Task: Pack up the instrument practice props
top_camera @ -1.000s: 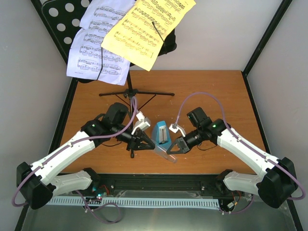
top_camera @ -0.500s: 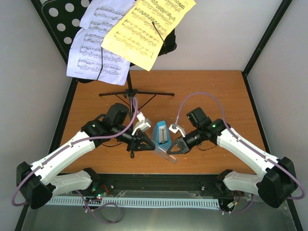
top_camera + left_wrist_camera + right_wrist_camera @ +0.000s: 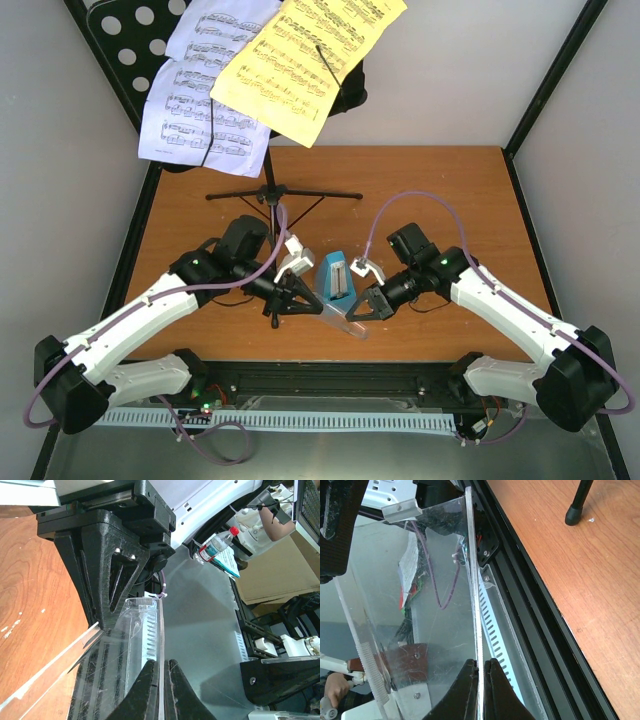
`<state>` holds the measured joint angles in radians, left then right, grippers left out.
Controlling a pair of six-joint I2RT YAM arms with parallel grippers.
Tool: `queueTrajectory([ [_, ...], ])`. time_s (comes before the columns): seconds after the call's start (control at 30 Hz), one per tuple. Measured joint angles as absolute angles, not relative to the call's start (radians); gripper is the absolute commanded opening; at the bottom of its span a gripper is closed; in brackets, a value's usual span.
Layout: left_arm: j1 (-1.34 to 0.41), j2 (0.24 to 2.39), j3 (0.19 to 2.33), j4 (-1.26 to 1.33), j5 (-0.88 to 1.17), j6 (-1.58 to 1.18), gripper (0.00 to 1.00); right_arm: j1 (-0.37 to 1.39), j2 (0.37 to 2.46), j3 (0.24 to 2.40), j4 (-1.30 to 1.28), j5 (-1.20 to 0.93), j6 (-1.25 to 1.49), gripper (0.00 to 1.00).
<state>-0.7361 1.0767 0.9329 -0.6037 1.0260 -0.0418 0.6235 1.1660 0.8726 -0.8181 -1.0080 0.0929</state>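
Observation:
The small blue metronome (image 3: 335, 277) stands upright on the brown table (image 3: 450, 190), near its front edge. Just in front of it, both grippers hold its clear plastic cover (image 3: 347, 323) above the table. My left gripper (image 3: 317, 304) (image 3: 161, 663) is shut on one thin edge of the clear cover (image 3: 143, 625). My right gripper (image 3: 351, 312) (image 3: 481, 662) is shut on another edge of that cover (image 3: 420, 605). The black music stand (image 3: 268, 192) rises at the back. Its round-holed desk (image 3: 125, 40) carries white pages (image 3: 195, 110) and a yellow page (image 3: 300, 60).
A stand leg's foot (image 3: 574, 513) rests on the table close to my left gripper. The black frame rail (image 3: 340, 380) and a slotted white strip (image 3: 300, 420) run along the near edge. Black cage posts (image 3: 555, 75) stand at the back corners.
My left gripper has closed fully onto the cover's edge. Nothing else has visibly moved.

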Motion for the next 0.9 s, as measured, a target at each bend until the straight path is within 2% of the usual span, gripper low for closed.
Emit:
queueTrajectory([
  [0.03,-0.736,1.077,0.932,-0.604,1.027,-0.042,0.00,0.624,1.166,0.873,-0.819,-1.007,0.093,0.03],
  [0.07,-0.736,1.077,0.931,-0.604,1.026,-0.042,0.00,0.624,1.166,0.873,-0.819,-1.005,0.093,0.07],
  [0.1,-0.736,1.077,0.931,-0.603,1.025,-0.042,0.00,0.624,1.166,0.874,-0.819,-1.002,0.093,0.18],
  [0.17,-0.737,1.074,0.929,-0.600,1.023,-0.045,0.00,0.624,1.161,0.876,-0.817,-0.983,0.104,0.46],
  [0.27,-0.739,1.054,0.915,-0.577,1.022,-0.074,0.00,0.622,1.138,0.878,-0.807,-0.929,0.126,0.75],
  [0.43,-0.740,0.997,0.850,-0.439,1.016,-0.194,0.00,0.612,1.046,0.879,-0.754,-0.819,0.195,0.97],
  [0.47,-0.740,0.986,0.835,-0.400,1.011,-0.226,0.00,0.605,1.019,0.878,-0.733,-0.793,0.218,1.00],
  [0.67,-0.741,0.944,0.741,-0.131,0.942,-0.452,0.00,0.572,0.809,0.814,-0.487,-0.582,0.403,1.00],
  [0.9,-0.741,0.913,0.681,0.143,0.809,-0.663,0.00,0.570,0.664,0.714,-0.190,-0.370,0.613,1.00],
])
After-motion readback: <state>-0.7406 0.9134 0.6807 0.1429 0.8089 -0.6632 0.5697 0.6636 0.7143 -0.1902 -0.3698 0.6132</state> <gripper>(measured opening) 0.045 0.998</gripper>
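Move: Both hands pinch the clear cover between them, its middle some 5 cm to the left hand's right, about 2 cm back and 3 cm lower. From the left hand, the blue metronome lies about 18 cm ahead, 5 cm to the right and 22 cm below; the music stand's near foot is about 8 cm ahead, 11 cm left and 25 cm below. From the right hand, the metronome lies roughly 17 cm ahead, 2 cm left and 16 cm below. The right fingers spring wide open and let go of the clear cover, and that hand pulls clear, first forward and then steeply up as well, ending about 12 cm higher, 10 cm farther out and 5 cm to the right while swinging some 45 degrees clockwise. Slightly later the left hand, its fingers still shut on the cover's edge, lifts it about 5 cm and carries it 4 cm forward towards being above the metronome, turning roughly 20 degrees counter-clockwise and levelling so that it points nearly straight right. ##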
